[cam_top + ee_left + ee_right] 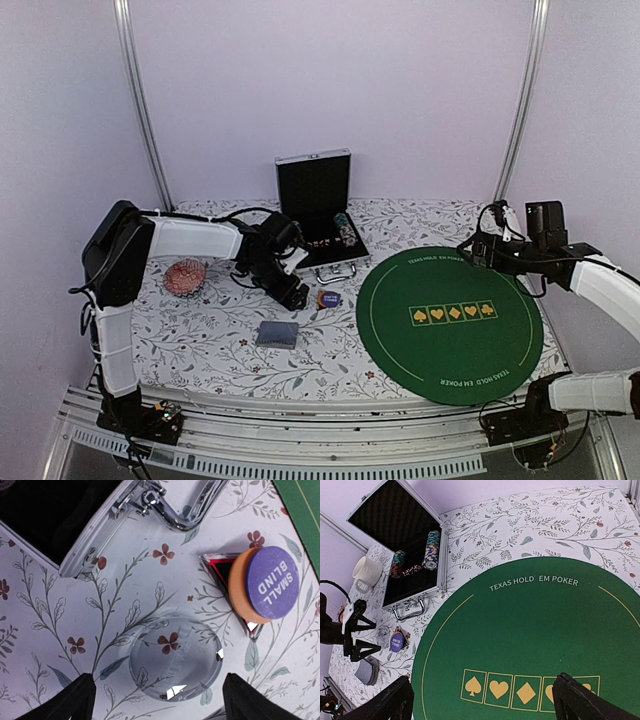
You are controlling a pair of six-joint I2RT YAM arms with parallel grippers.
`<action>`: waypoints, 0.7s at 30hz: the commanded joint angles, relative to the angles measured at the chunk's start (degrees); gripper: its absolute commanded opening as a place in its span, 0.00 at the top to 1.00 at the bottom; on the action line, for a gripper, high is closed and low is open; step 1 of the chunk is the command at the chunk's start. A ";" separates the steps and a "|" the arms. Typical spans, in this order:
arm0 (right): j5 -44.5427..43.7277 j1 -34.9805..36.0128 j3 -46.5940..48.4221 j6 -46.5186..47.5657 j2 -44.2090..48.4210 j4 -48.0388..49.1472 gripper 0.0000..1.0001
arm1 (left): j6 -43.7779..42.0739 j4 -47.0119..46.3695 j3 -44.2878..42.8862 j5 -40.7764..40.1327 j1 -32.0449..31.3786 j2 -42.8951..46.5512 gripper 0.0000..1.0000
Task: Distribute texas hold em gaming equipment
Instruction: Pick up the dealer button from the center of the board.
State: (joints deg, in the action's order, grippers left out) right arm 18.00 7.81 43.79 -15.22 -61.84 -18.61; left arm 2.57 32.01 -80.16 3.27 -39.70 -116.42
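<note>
A clear round disc (175, 652) lies flat on the flowered cloth. My left gripper (159, 685) stands open over it, one dark finger on each side and neither touching it. Just to its right a purple SMALL BLIND disc (272, 582) rests on an orange disc (239, 587), which sits on a dark triangular marker (215, 565). A blue-grey deck of cards (277, 334) lies nearer the table's front. Striped chip stacks (432, 550) stand in the open metal case (315, 205). My right gripper (485, 682) hangs open above the green poker mat (535, 640), holding nothing.
The case's chrome handle (175, 510) lies just beyond the left gripper. A cream mug (366, 571) stands left of the case, and a reddish round thing (185, 276) lies at the table's left. Metal frame posts (140, 100) rise at the back corners.
</note>
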 commanded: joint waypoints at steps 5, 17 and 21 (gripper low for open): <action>-8.01 8.06 5.73 0.57 -2.30 -3.40 0.01 | -1.84 -0.63 0.74 -0.69 -2.31 -2.29 0.08; -12.33 13.83 9.45 1.58 -6.61 -4.48 0.01 | -2.56 1.54 -1.98 -1.14 -2.37 -6.51 0.26; -12.74 14.39 9.48 1.75 -7.30 -4.40 0.01 | -2.56 1.63 -1.63 0.64 -2.31 -6.28 0.36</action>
State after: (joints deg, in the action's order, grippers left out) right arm 7.09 21.47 51.59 -14.13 -68.36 -22.79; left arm 0.32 31.81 -82.46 0.73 -41.74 -120.11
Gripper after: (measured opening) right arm 0.988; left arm 0.676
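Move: The clear dealer button lies almost under the left hand, about 2 cm to its right, 1 cm ahead and some 2 cm below. From that hand, the small blind button is 8 cm right and level with it, the case handle 9 cm right and 6 cm ahead, and the blue-grey deck 10 cm back and 2 cm left, all close to table height. From the right hand the dealer button lies about 34 cm left, 3 cm ahead and 18 cm below. The left hand sinks about 1.5 cm onto the dealer button while edging about 1 cm right, easing back 1 cm and then forward again, and once down its wide-open fingers begin to close around the button from both sides, about a quarter of their range, until the tips come right up to its rim. Meanwhile the right hand, open and empty, glides about 5 cm left high over the far part of the green mat, rising slightly before sinking again and rolling some 10 degrees. ##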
